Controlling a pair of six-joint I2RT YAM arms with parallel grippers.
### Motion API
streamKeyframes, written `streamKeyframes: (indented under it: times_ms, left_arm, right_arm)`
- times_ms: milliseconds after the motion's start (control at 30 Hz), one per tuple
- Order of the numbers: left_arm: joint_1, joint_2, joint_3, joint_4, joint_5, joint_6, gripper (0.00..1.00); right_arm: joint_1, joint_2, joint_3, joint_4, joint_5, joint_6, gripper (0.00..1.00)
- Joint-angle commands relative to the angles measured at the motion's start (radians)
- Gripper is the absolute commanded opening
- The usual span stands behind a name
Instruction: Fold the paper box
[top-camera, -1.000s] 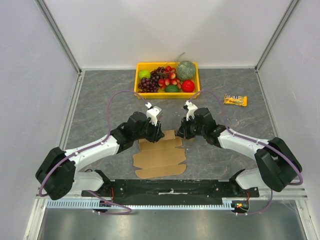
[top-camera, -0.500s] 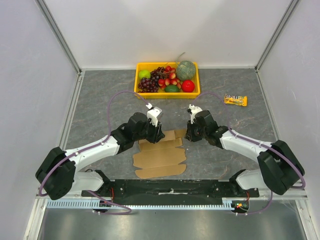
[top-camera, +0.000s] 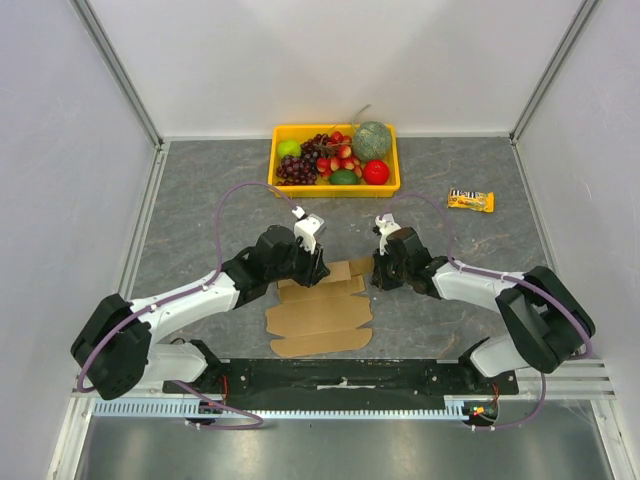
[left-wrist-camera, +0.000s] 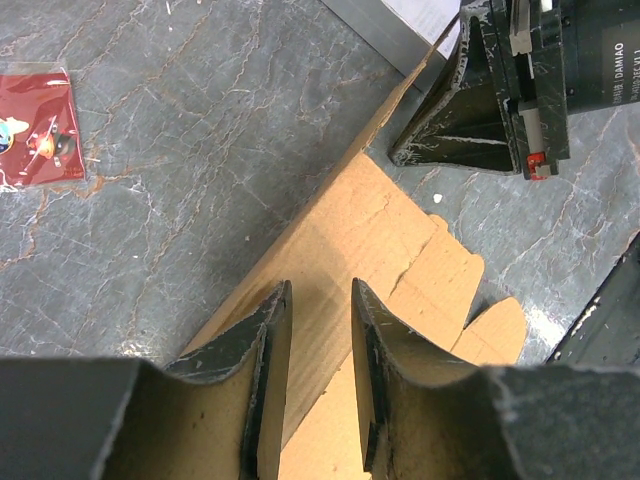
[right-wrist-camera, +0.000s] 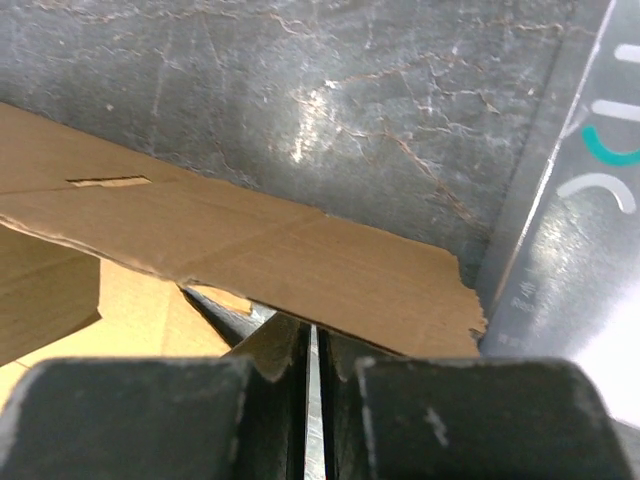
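The paper box (top-camera: 320, 315) is a brown die-cut sheet lying mostly flat near the front, with its far panel (left-wrist-camera: 380, 230) tilted up. My left gripper (top-camera: 316, 265) is over that panel's left part. In the left wrist view its jaws (left-wrist-camera: 320, 300) stand apart with cardboard showing between and under them. My right gripper (top-camera: 377, 272) is low at the panel's right end. In the right wrist view its fingers (right-wrist-camera: 312, 325) are nearly together, with only a thin slit between them. Their tips are tucked just under the flap's edge (right-wrist-camera: 300, 250), and no cardboard is in the slit.
A yellow tray (top-camera: 335, 190) full of fruit stands at the back centre. A yellow snack bar (top-camera: 470, 200) lies at the back right. A red packet (left-wrist-camera: 35, 125) lies on the grey table left of the box. The black base rail (top-camera: 350, 375) runs along the near edge.
My right gripper has dropped lower and shifted slightly right to the flap's right end, and its fingers have stayed closed. The left arm and the sheet have stayed put.
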Motion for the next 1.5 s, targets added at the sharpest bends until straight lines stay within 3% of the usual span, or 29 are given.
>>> streamKeyframes:
  times_ms: [0,1100,1467]
  left_arm:
    - [-0.007,-0.015,-0.020,0.008,0.000,-0.035,0.36]
    - [-0.017,-0.012,-0.040,0.022,0.001,-0.049,0.36]
    - [-0.019,-0.016,-0.047,0.027,0.001,-0.051,0.36]
  right_arm:
    - [0.001,0.023,-0.037,0.099,-0.048,0.018,0.09]
    - [-0.005,-0.040,-0.045,0.174,-0.195,0.070,0.11]
    - [-0.006,-0.018,-0.095,0.336,-0.296,0.156,0.11]
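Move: The box's loose right-hand end flap stands right by the nearly shut right fingers, its middle about 3 cm ahead, 3 cm to the left and 2 cm above them. The box's open right end is roughly 6 cm to their left, level fore and aft; the silver box lies about 11 cm ahead and 3 cm right, the red packet some 12 cm ahead and 16 cm left. From the left hand the flap is about 4 cm ahead and 9 cm right, at about its own height. The right hand, fingers staying nearly shut on the robot's side of the end flap, travels about 4 cm left towards the box's open end, easing off after the first 2 cm, then going on left while rising nearly 3 cm and drawing back about 1 cm, its left side rolling up some 15 degrees. Meanwhile the left hand stays put with its fingertips still on the box's light panel and its opening unchanged, steadying the box against the right hand's work. ##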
